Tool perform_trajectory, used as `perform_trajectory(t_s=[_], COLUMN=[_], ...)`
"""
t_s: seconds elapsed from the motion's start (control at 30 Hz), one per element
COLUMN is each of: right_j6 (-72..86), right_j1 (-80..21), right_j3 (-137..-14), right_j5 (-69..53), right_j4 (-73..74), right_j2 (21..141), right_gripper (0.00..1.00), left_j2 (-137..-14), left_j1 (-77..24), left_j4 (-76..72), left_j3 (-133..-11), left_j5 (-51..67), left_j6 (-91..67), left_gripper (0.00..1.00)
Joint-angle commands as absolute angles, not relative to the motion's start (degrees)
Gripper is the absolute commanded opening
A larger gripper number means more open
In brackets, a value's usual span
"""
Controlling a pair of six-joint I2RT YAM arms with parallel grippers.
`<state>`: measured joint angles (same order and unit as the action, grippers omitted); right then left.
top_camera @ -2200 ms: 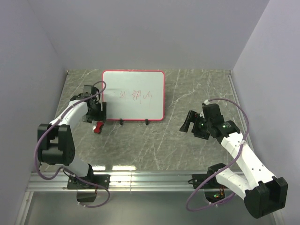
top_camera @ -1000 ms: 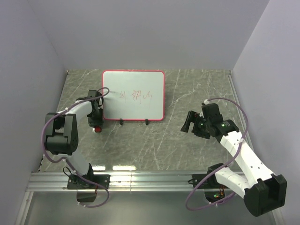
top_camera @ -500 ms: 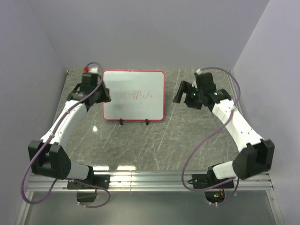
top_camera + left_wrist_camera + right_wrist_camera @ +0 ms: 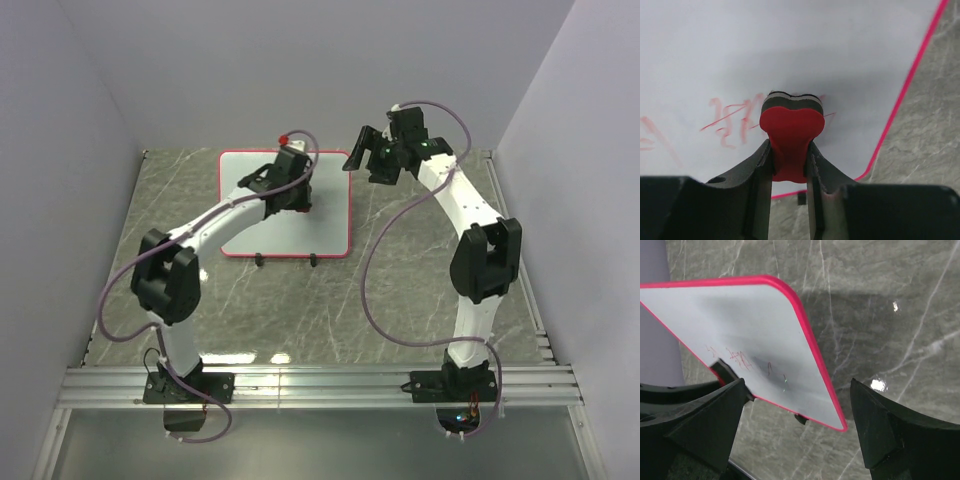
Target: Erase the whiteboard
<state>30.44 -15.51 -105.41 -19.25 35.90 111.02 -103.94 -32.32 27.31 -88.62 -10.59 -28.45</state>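
Observation:
The whiteboard (image 4: 331, 213), white with a thin red frame, stands at the back middle of the marble table. My left gripper (image 4: 296, 199) hovers over its centre, shut on a small red eraser (image 4: 790, 127). The eraser's dark felt end (image 4: 792, 99) is still off the board, over the faint red scribbles (image 4: 730, 120). My right gripper (image 4: 368, 157) is open, raised beside the board's far right corner. In the right wrist view the whiteboard (image 4: 765, 325) lies below and between the wide-apart fingers (image 4: 707, 422), with scribbles (image 4: 740, 360) and a black foot (image 4: 800, 418) showing.
Grey marble tabletop (image 4: 420, 270) surrounds the board. Lilac walls (image 4: 300, 70) close in the back and both sides. An aluminium rail (image 4: 320, 383) with both arm bases runs along the near edge. Purple cables loop off each arm.
My left arm has swung right from the board's far left edge over its centre, carrying the eraser. My right arm has moved back and left to the board's far right corner.

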Motion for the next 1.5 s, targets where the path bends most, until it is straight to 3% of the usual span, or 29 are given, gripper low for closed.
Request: perform_trajectory(t_s=[0.0, 0.37, 0.47, 0.63, 0.87, 0.97, 1.0, 1.1, 1.47], right_j6=[29.97, 28.48, 28.83, 27.95, 26.63, 26.19, 25.84, 24.96, 22.94], right_j1=[-15.21, -15.21, -15.38, -15.64, -15.64, -15.64, -15.56, -15.64, -15.82], right_j3=[-110.04, -115.05, -114.61, -114.08, -112.41, -111.1, -110.4, -108.82, -106.08], right_j5=[-21.45, -26.27, -27.68, -27.42, -26.37, -26.54, -26.89, -26.46, -24.52], right_j4=[33.84, 30.94, 30.15, 31.11, 31.82, 31.82, 31.82, 32.17, 33.13], right_j2=[113.45, 123.92, 125.15, 125.86, 124.37, 123.4, 123.14, 122.26, 119.8], right_gripper=[0.91, 0.88, 0.83, 0.58, 0.46, 0.31, 0.2, 0.02, 0.0], left_j2=[-107.04, -110.04, -110.39, -111.09, -113.12, -113.2, -113.38, -113.9, -117.07], left_j1=[-35.68, -40.69, -40.69, -40.78, -40.78, -40.78, -40.78, -40.69, -38.59], left_j4=[23.65, 17.06, 16.26, 14.24, 12.57, 11.25, 10.81, 9.84, 13.0], left_j3=[-94.39, -94.4, -92.9, -91.06, -90.62, -89.39, -88.86, -88.59, -90.71], left_j5=[-13.36, -15.55, -16.26, -17.31, -17.93, -19.24, -19.6, -20.3, -24.96], left_j6=[-29.09, -27.34, -27.16, -26.9, -26.54, -26.45, -26.54, -26.46, -25.93], left_gripper=[0.0, 0.0, 0.0, 0.0, 0.0, 0.0, 0.0, 0.0, 0.0])
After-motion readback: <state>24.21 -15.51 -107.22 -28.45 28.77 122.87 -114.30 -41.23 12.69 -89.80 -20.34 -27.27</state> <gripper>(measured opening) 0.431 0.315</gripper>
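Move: The left hand, eraser in its fingers, has the right end of the red writing about 5 cm to its right, 1 cm ahead and 6 cm below; the board's right edge runs about 11 cm to its right, level ahead and 5 cm lower, and its far-right corner is 11 cm ahead, 11 cm right. From the open right hand, the upper right edge is about 3 cm ahead, 3 cm left and 7 cm below; the writing's right end lies 6 cm back, 10 cm left. The right hand sinks about 7 cm while reaching a little forward and left to the board's upper right edge, turning some 10 degrees counter-clockwise, then closes its wide-open fingers to pinch that edge and eases back about a centimetre. Still gripping the eraser, the left hand sweeps about 8 cm right past the end of the writing, then sinks nearly 4 cm beside the right edge, where it seems to set the eraser on the board. ##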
